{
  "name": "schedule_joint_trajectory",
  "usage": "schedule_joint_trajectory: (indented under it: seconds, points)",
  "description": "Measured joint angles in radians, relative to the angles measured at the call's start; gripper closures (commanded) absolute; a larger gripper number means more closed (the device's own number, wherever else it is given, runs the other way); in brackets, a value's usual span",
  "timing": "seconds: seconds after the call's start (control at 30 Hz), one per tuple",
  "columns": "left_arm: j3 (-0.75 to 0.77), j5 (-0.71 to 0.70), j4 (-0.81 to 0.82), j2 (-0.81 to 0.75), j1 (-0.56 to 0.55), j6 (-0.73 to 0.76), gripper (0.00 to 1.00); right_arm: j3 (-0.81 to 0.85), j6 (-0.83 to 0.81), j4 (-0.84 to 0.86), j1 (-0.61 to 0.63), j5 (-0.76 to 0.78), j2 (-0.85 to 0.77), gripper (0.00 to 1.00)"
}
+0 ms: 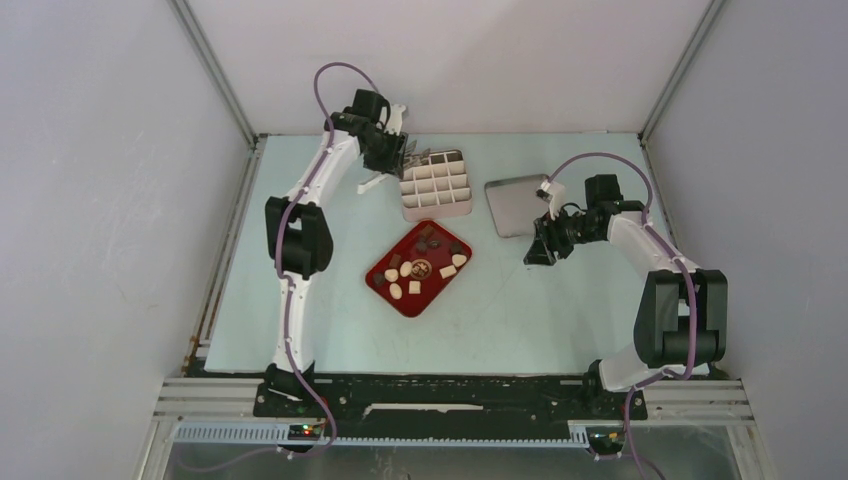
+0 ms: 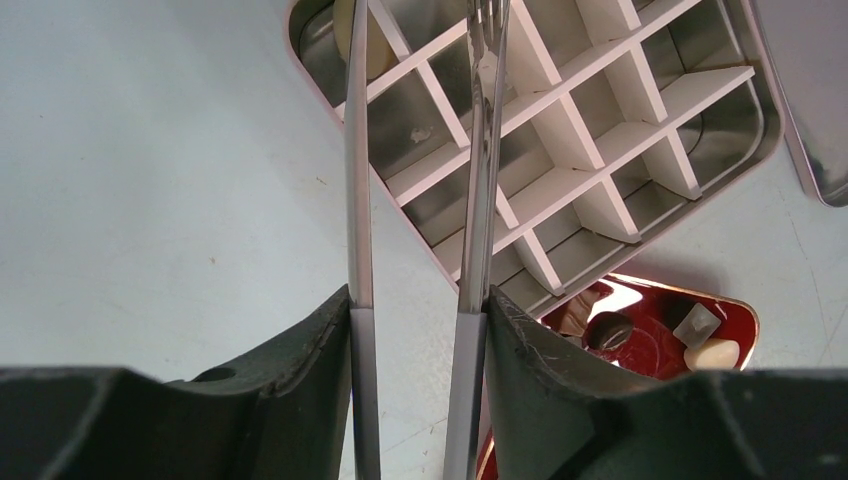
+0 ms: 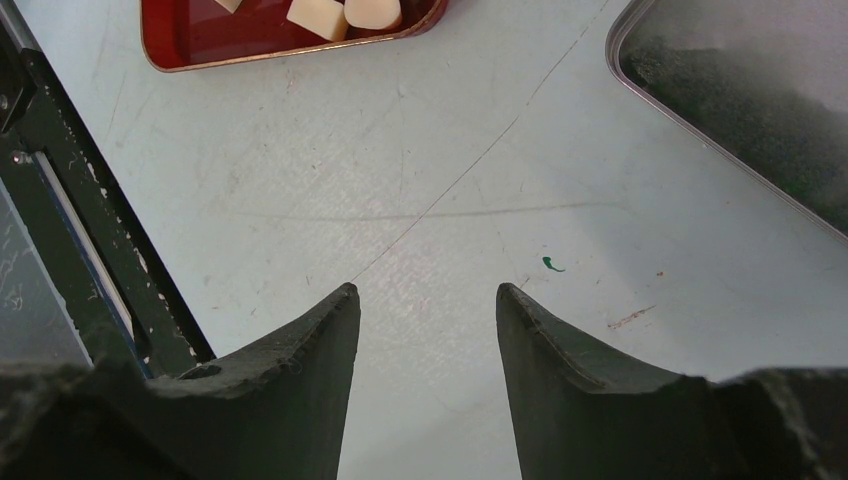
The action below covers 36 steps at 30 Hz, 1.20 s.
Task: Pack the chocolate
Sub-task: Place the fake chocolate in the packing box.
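Observation:
Several dark brown and cream-white chocolate pieces [image 1: 458, 260] lie on the red tray [image 1: 372, 272] at mid-table. The metal box [image 1: 435, 185] with white dividers stands behind it. My left gripper [image 1: 395, 150] hovers over the box's far left corner, shut on metal tongs [image 2: 478, 180] whose tips, a little apart, reach over the compartments [image 2: 600, 130]. A cream piece [image 2: 372, 45] shows in the corner compartment, partly behind a tong arm. My right gripper [image 1: 538, 252] is open and empty, low over the table [image 3: 427, 290] right of the tray.
The box's grey lid [image 1: 515, 205] lies flat to the right of the box, just behind my right gripper, and shows in the right wrist view [image 3: 750, 90]. The tray's corner with cream pieces [image 3: 320, 15] is ahead-left of the right gripper. Enclosure walls ring the table.

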Motion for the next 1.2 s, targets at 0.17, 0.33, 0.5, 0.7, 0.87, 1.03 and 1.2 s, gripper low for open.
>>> schedule_joint_trajectory:
  seconds: [0.17, 0.33, 0.5, 0.7, 0.87, 1.03, 1.2]
  points:
    - [0.000, 0.002, 0.000, 0.000, 0.000, -0.001, 0.49, 0.000, 0.000, 0.000, 0.000, 0.000, 0.000, 0.44]
    - [0.000, 0.009, -0.002, 0.000, 0.000, -0.001, 0.50, 0.000, 0.000, 0.000, 0.000, 0.000, 0.000, 0.45]
    - [0.000, 0.010, -0.002, -0.002, 0.000, 0.000, 0.53, 0.000, 0.000, 0.000, 0.000, 0.000, 0.000, 0.44]
    - [-0.001, 0.002, -0.006, -0.047, 0.000, 0.025, 0.73, 0.000, 0.000, 0.000, 0.000, 0.000, 0.000, 0.44]
    - [-0.077, 0.023, 0.004, -0.201, 0.000, 0.058, 0.86, 0.000, 0.000, 0.000, 0.000, 0.001, 0.001, 0.45]
    - [-0.232, 0.071, -0.010, -0.383, -0.008, 0.116, 0.81, 0.000, -0.001, -0.006, 0.005, 0.005, 0.009, 0.44]
    - [-0.459, 0.089, -0.029, -0.526, -0.040, 0.175, 0.78, 0.000, -0.001, -0.013, 0.006, 0.012, 0.013, 0.45]
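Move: My left hand, holding the metal tongs spread over the box, goes back for the red tray, whose middle is some 17 cm back, 7 cm right and 12 cm below. The divided box lies about 6 cm ahead, 11 cm right and 10 cm lower; a pale chocolate sits in its far-left compartment, roughly 15 cm ahead, 4 cm right and 11 cm below. From my right hand the tray is about 26 cm left, 3 cm ahead, 10 cm below. Keeping hold of the tongs, I hover with my left hand, then lift them steeply by about 10 cm out of the box while squeezing their arms shut. From the top of the lift I swing back some 12 cm towards the red tray, speeding up, turning slightly clockwise and starting to sink at the end. ##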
